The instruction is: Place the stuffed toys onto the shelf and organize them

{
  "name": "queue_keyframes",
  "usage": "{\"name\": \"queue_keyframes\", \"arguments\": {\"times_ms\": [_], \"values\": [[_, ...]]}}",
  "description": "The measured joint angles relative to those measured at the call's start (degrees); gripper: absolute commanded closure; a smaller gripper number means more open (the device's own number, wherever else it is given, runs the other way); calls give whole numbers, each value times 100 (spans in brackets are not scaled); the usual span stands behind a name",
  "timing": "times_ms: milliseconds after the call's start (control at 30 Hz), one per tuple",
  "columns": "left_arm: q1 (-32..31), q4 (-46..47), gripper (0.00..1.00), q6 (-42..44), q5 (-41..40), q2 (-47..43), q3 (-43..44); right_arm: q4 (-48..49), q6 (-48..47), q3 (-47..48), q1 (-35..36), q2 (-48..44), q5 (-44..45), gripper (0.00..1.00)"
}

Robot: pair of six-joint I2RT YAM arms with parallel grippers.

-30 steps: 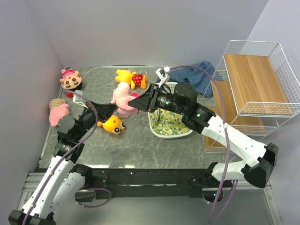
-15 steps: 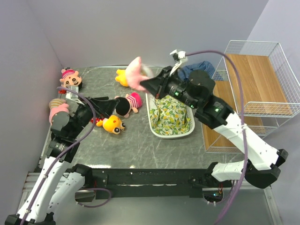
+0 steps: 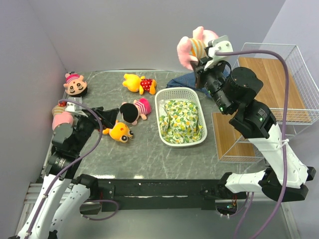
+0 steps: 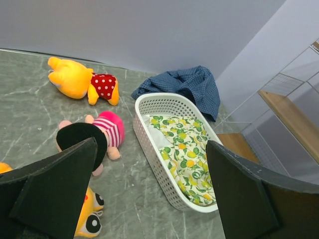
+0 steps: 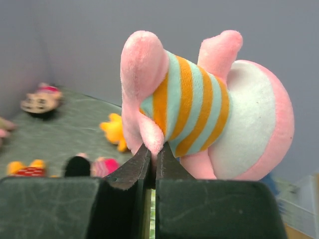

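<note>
My right gripper is shut on a limb of a pink pig in an orange-striped shirt. It holds the pig high in the air, just left of the shelf's top tier. My left gripper hangs open and empty high over the table, where a pink-striped doll with black hair and an orange toy lie. A yellow bear in red lies at the back. Another doll and a pink plush lie at the far left.
A white slotted basket with a lemon-print cloth stands mid-table. Blue fabric lies behind it. The shelf's lower wooden tier reaches down to the table at the right. Grey walls close in on three sides.
My right gripper shut on the pig and swung it up and right toward the shelf. My left gripper opened, let the pig go and drew back left.
</note>
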Motion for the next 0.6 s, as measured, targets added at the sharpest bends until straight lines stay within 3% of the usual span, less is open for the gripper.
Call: {"name": "queue_keyframes", "arguments": {"times_ms": [267,600], "values": [[0,-50,4,155,-46,-61,-13,46,-1718,-101,-195,131,1589,100],[0,-68,4,184,-46,-94,-37,-382,-2225,-98,-1377,326,2562,100]]}}
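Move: The right hand already holds the pink pig high up. The shelf's upper board lies about 40 cm to its right, some 15 cm farther out and 27 cm below. The basket is almost straight ahead by 14 cm, 2 cm left and 49 cm down. The blue cloth is roughly 32 cm ahead, 9 cm right and 51 cm down. From the idle left hand the upper board is about 80 cm right, 18 cm ahead and 9 cm below. Still pinching the pink pig by a limb in shut fingers, the right hand sweeps it about 15 cm to the right towards the upper shelf board, reaching some 5 cm forward and easing down a little. The wrist swings about 40 degrees clockwise on the way and rolls its left side down, so the fingers end up pointing nearly straight forward. ##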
